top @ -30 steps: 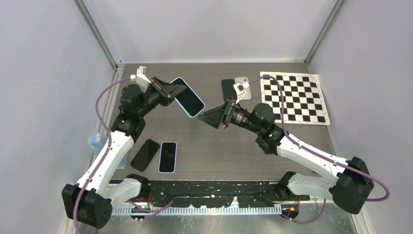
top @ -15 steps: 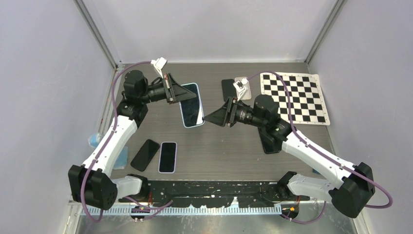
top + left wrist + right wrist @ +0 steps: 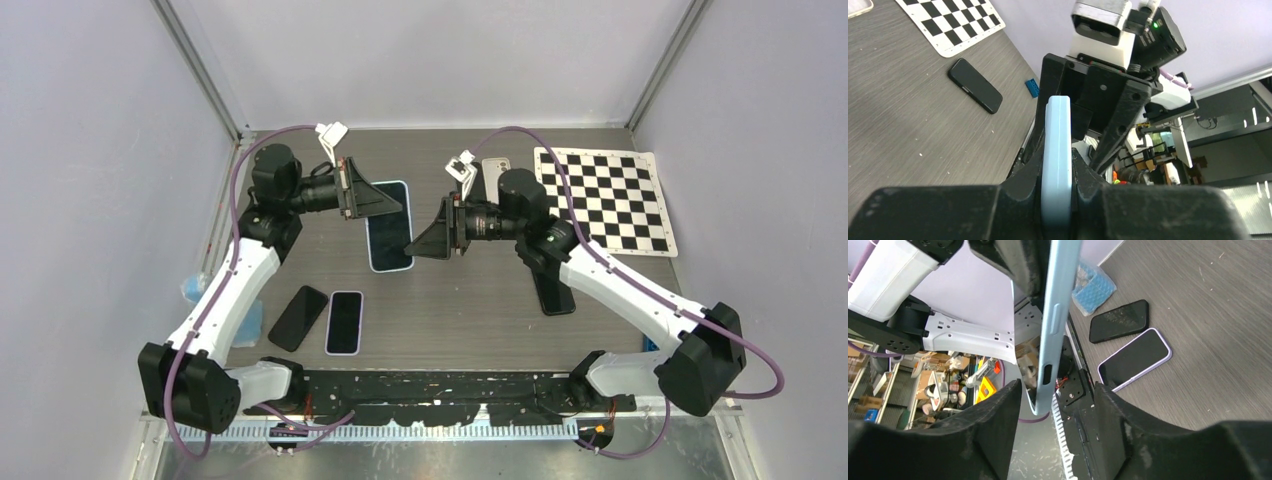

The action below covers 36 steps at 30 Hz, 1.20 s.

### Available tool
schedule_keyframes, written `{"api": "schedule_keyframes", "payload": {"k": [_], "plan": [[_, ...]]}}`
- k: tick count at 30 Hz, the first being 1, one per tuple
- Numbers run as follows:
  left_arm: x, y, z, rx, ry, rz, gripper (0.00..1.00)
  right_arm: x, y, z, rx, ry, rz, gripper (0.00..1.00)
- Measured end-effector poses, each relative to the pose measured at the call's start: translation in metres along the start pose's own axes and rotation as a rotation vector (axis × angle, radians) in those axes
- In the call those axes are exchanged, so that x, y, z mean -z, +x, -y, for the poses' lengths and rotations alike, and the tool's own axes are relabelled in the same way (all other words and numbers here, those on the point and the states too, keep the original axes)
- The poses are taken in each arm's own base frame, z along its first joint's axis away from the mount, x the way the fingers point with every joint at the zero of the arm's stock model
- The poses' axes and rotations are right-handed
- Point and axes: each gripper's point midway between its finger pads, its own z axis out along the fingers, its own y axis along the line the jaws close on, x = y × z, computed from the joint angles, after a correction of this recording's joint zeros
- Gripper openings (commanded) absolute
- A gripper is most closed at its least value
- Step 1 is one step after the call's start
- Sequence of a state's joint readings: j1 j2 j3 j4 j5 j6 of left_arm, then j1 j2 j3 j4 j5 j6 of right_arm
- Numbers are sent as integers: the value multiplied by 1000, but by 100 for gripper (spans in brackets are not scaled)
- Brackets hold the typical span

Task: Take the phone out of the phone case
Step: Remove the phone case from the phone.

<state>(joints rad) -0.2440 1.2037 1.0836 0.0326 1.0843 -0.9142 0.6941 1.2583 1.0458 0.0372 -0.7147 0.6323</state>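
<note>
The phone (image 3: 388, 238) shows its dark screen upward inside a light-blue phone case (image 3: 405, 190), held above the table's middle. My left gripper (image 3: 378, 200) is shut on the case's far end. In the left wrist view the case's edge (image 3: 1058, 150) stands clamped between both pads. My right gripper (image 3: 422, 240) sits at the phone's right edge. In the right wrist view the case's edge (image 3: 1054, 325) hangs down between the spread fingers (image 3: 993, 425) with air on both sides, so my right gripper (image 3: 1055, 407) is open.
A black phone (image 3: 298, 317) and a lilac-cased phone (image 3: 344, 321) lie at the near left. Another black phone (image 3: 555, 290) lies under the right arm. A checkerboard (image 3: 605, 200) lies at the far right, with a white phone (image 3: 495, 168) beside it and a blue pack (image 3: 195, 290) at the left edge.
The left gripper has turned the cased phone from slanted to lengthwise. The right gripper has stayed at the phone's edge, and its jaws have narrowed.
</note>
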Motion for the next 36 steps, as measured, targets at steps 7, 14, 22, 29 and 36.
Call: {"api": "schedule_keyframes", "payload": {"k": [7,14,22,29,36], "plan": [[4,9,1,-56,0,-33,0,-1,12,1,52,-26,-89,40],[7,14,2,-96,7,-53,0,2,16,-5,98,-62,-118,49],[7,16,3,-95,12,-60,0,3,17,-7,110,-80,-127,64],[7,14,4,-88,16,-55,0,0,25,-5,102,-101,-162,47],[7,14,6,-57,16,-53,0,-7,44,-11,130,-134,-222,21]]}}
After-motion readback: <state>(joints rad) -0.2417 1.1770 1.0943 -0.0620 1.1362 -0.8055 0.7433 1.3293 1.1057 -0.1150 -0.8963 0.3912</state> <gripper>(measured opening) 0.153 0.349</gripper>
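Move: The near right corner of the blue phone case, held in the left gripper, lies about 3 cm back, 1 cm left and 2 cm below the right hand. From the left hand that corner is some 8 cm back, 4 cm right and 7 cm lower. On the table, about 28 cm below the right hand, the lilac phone lies roughly 16 cm left and 4 cm back, with the dark phone some 26 cm left and 3 cm back. Bring the right gripper back about 3.5 cm and down about 2.5 cm to the near right corner of the blue case, pausing partway and turning some 15 degrees counter-clockwise. Narrow its fingers, reopen them, then close to about a third open, one either side of the corner. Keep the left gripper's hold on the phone and ease it back slightly, then hold. ##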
